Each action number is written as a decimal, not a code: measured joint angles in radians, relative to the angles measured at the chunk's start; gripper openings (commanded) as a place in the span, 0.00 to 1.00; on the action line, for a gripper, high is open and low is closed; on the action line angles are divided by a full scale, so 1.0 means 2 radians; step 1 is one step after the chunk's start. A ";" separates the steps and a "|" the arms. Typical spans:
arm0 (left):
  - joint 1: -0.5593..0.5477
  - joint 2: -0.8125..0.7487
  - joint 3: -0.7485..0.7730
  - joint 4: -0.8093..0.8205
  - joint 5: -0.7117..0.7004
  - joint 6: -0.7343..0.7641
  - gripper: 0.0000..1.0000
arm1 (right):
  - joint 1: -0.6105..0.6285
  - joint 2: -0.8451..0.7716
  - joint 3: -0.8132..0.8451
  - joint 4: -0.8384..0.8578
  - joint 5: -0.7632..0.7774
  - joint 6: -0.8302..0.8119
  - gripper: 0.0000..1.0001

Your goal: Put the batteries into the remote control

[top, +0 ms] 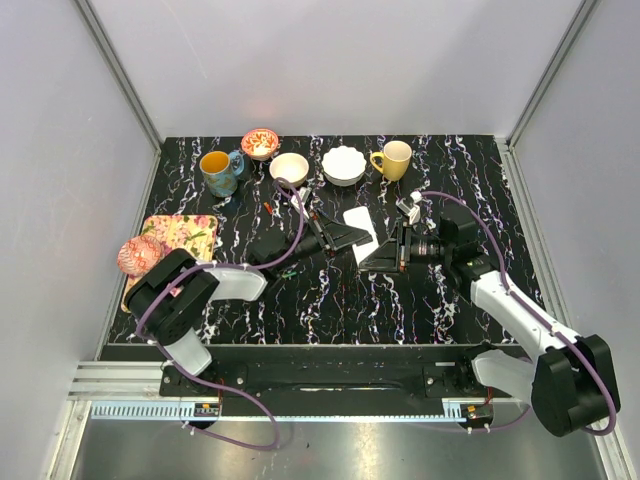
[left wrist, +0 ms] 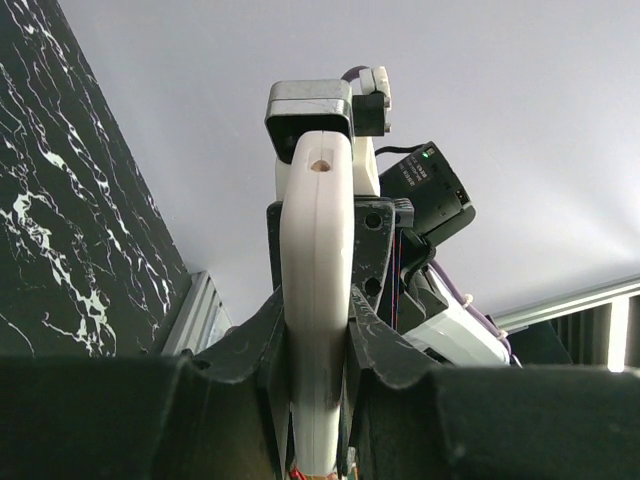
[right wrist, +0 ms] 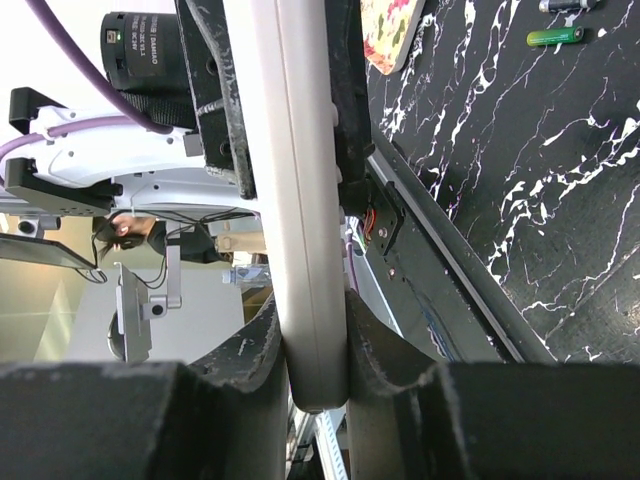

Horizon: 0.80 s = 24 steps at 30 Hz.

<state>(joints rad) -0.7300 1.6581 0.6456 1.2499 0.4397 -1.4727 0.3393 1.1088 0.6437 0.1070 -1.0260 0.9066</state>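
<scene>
The remote control (top: 360, 224) shows its white back in the top view, held above the middle of the table between both arms. My left gripper (top: 347, 236) is shut on it from the left. My right gripper (top: 388, 252) is shut on it from the right. In the left wrist view the remote (left wrist: 318, 260) stands edge-on between the fingers of my left gripper (left wrist: 318, 335). In the right wrist view the remote (right wrist: 305, 200) is clamped edge-on in my right gripper (right wrist: 316, 345). A green battery (right wrist: 555, 37) and a dark one (right wrist: 566, 5) lie on the table.
Along the back stand a blue mug (top: 218, 172), a patterned bowl (top: 260, 143), a cream bowl (top: 289, 167), a white bowl (top: 343, 164) and a yellow mug (top: 394, 160). A floral tray (top: 180, 238) with a pink ball (top: 138, 256) is at the left.
</scene>
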 measured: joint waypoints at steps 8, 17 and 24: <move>-0.018 -0.044 -0.007 -0.050 -0.048 0.060 0.00 | 0.000 0.010 0.010 0.000 -0.005 0.004 0.00; -0.010 -0.079 -0.043 -0.032 -0.048 0.061 0.67 | 0.011 0.017 0.065 -0.078 -0.005 -0.052 0.00; 0.066 -0.034 -0.055 0.004 0.014 -0.017 0.99 | 0.002 -0.014 0.102 -0.218 0.091 -0.127 0.00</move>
<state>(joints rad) -0.5987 1.5894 0.5365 1.2583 0.4686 -1.5070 0.3443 1.0798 0.8482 -0.3290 -0.8444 0.6529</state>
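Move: The remote control is already pinched between both grippers: its middle lies practically at the left hand's finger pads, about 1 cm ahead and 1 cm to the right, level. From the right hand, which has its near end, that middle is some 5 cm ahead and 1 cm left, about level. The green battery lies on the table roughly 17 cm left of the left hand, 4 cm back and 22 cm below; the scalloped bowl is about 22 cm ahead, 1 cm left and 20 cm below. The remote control passes wholly to the right gripper, which keeps its pinch on the near end, lifts nearly 2 cm, then eases forward and to the right, fingertips dipping some 10 degrees. The left hand rises slightly with it while still gripping, then spreads its fingers wide, lets go and draws off about 5 cm to the left, sinking and finally edging forward. ##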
